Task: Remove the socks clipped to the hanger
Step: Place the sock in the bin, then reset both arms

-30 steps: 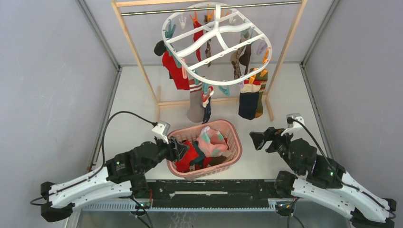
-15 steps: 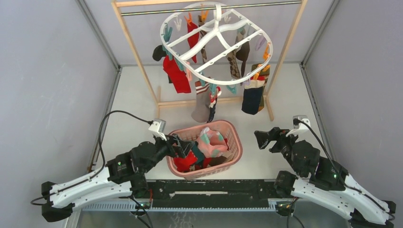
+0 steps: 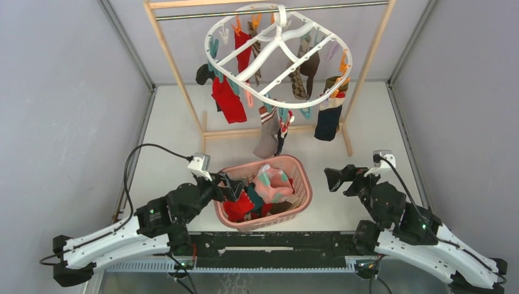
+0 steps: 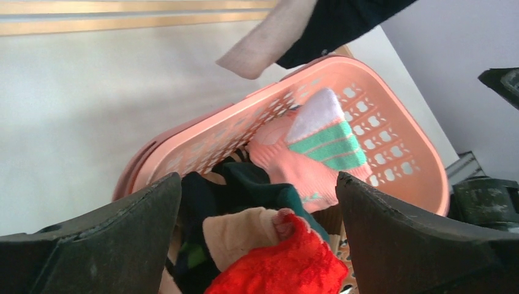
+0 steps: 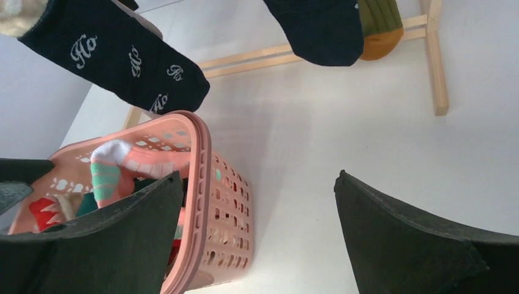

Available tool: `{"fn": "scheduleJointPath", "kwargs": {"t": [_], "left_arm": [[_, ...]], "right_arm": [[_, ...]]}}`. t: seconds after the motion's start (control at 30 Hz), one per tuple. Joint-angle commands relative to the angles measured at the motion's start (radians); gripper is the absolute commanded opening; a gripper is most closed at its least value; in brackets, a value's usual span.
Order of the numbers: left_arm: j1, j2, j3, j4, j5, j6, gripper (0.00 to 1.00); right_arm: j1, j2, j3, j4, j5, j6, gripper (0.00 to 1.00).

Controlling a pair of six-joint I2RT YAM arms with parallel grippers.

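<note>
The white oval hanger (image 3: pixel 278 58) hangs tilted from the metal rail, and several socks are clipped to it. Among them are a red one (image 3: pixel 227 98), a grey one (image 3: pixel 267 138) and a navy one (image 3: pixel 327 122). My left gripper (image 3: pixel 235 187) (image 4: pixel 257 177) is open over the left end of the pink basket (image 3: pixel 304 190), with nothing between its fingers. Below it in the basket lie a red fluffy sock (image 4: pixel 275 263) and a pink sock with teal stripes (image 4: pixel 312 144). My right gripper (image 3: pixel 333 179) (image 5: pixel 258 176) is open and empty, well above the table to the right of the basket (image 5: pixel 226 202).
A wooden-framed rail (image 3: pixel 177 73) stands at the back, with its foot bar (image 5: pixel 437 67) on the table. Grey walls close in both sides. A navy lettered sock (image 5: pixel 128 58) and a navy toe (image 5: pixel 318 30) dangle above the right wrist view.
My left gripper has opened wide over the basket, and the red sock lies loose under it. My right gripper has opened a little more. The hanger has turned a little.
</note>
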Motion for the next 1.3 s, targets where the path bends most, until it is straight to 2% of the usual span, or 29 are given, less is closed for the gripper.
{"fn": "scheduleJointPath", "kwargs": {"t": [0.0,0.13,0.23,0.37,0.47,0.57,0.63,0.73,0.83,0.9,1.0,1.13,1.27], "left_arm": [[-0.004,-0.024,0.071,-0.025,-0.132,0.069,1.0],[-0.003,-0.027,0.119,0.048,-0.184,0.183,1.0],[0.004,-0.005,0.183,0.068,-0.246,0.27,1.0],[0.056,0.025,0.242,0.093,-0.218,0.353,1.0],[0.18,0.033,0.249,0.094,-0.129,0.365,1.0],[0.389,0.019,0.223,0.091,-0.049,0.337,1.0],[0.539,0.008,0.196,0.089,0.007,0.305,1.0],[0.755,0.017,0.168,0.082,0.139,0.256,1.0],[0.873,0.021,0.122,0.128,0.154,0.235,1.0],[0.904,-0.003,0.056,0.195,0.129,0.225,1.0],[0.914,0.01,-0.037,0.314,0.014,0.263,1.0],[0.95,0.183,-0.125,0.512,-0.107,0.31,1.0],[0.976,0.322,-0.241,0.81,-0.066,0.443,1.0]], "right_arm": [[-0.01,0.023,-0.018,0.19,0.031,-0.117,1.0],[-0.043,0.122,0.002,0.364,-0.011,-0.226,1.0],[-0.121,0.249,0.062,0.436,-0.091,-0.266,1.0],[-0.223,0.369,0.139,0.506,-0.227,-0.291,1.0],[-0.295,0.427,0.183,0.53,-0.273,-0.32,1.0],[-0.403,0.463,0.218,0.527,-0.311,-0.347,1.0],[-0.515,0.471,0.213,0.532,-0.389,-0.341,1.0],[-0.644,0.479,0.176,0.55,-0.464,-0.333,1.0],[-0.738,0.471,0.101,0.59,-0.453,-0.342,1.0],[-0.78,0.46,0.025,0.641,-0.437,-0.354,1.0],[-0.807,0.447,-0.076,0.747,-0.399,-0.386,1.0],[-0.844,0.454,-0.227,0.909,-0.351,-0.418,1.0],[-0.884,0.504,-0.368,1.078,-0.3,-0.436,1.0]]}}
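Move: The rack's left foot lies some 22 cm ahead of my left hand, 17 cm to its left and 18 cm lower. The bin's middle is about 10 cm to that hand's right, level with it and 14 cm below, and a grey sock hangs 14 cm ahead and 10 cm right. From my right hand, the rack's right foot is about 25 cm ahead, 12 cm right and 20 cm down, a navy sock hanging 18 cm ahead and 4 cm left. I lift my empty left hand about 10 cm off the bin, swing it left and forward, then sink beside the rack's left foot, some 22 cm left in all, turning over 50 degrees counter-clockwise. My right hand rises forward, then veers right and drops about 14 cm towards the right foot, turning clockwise. Both grippers stay open. ##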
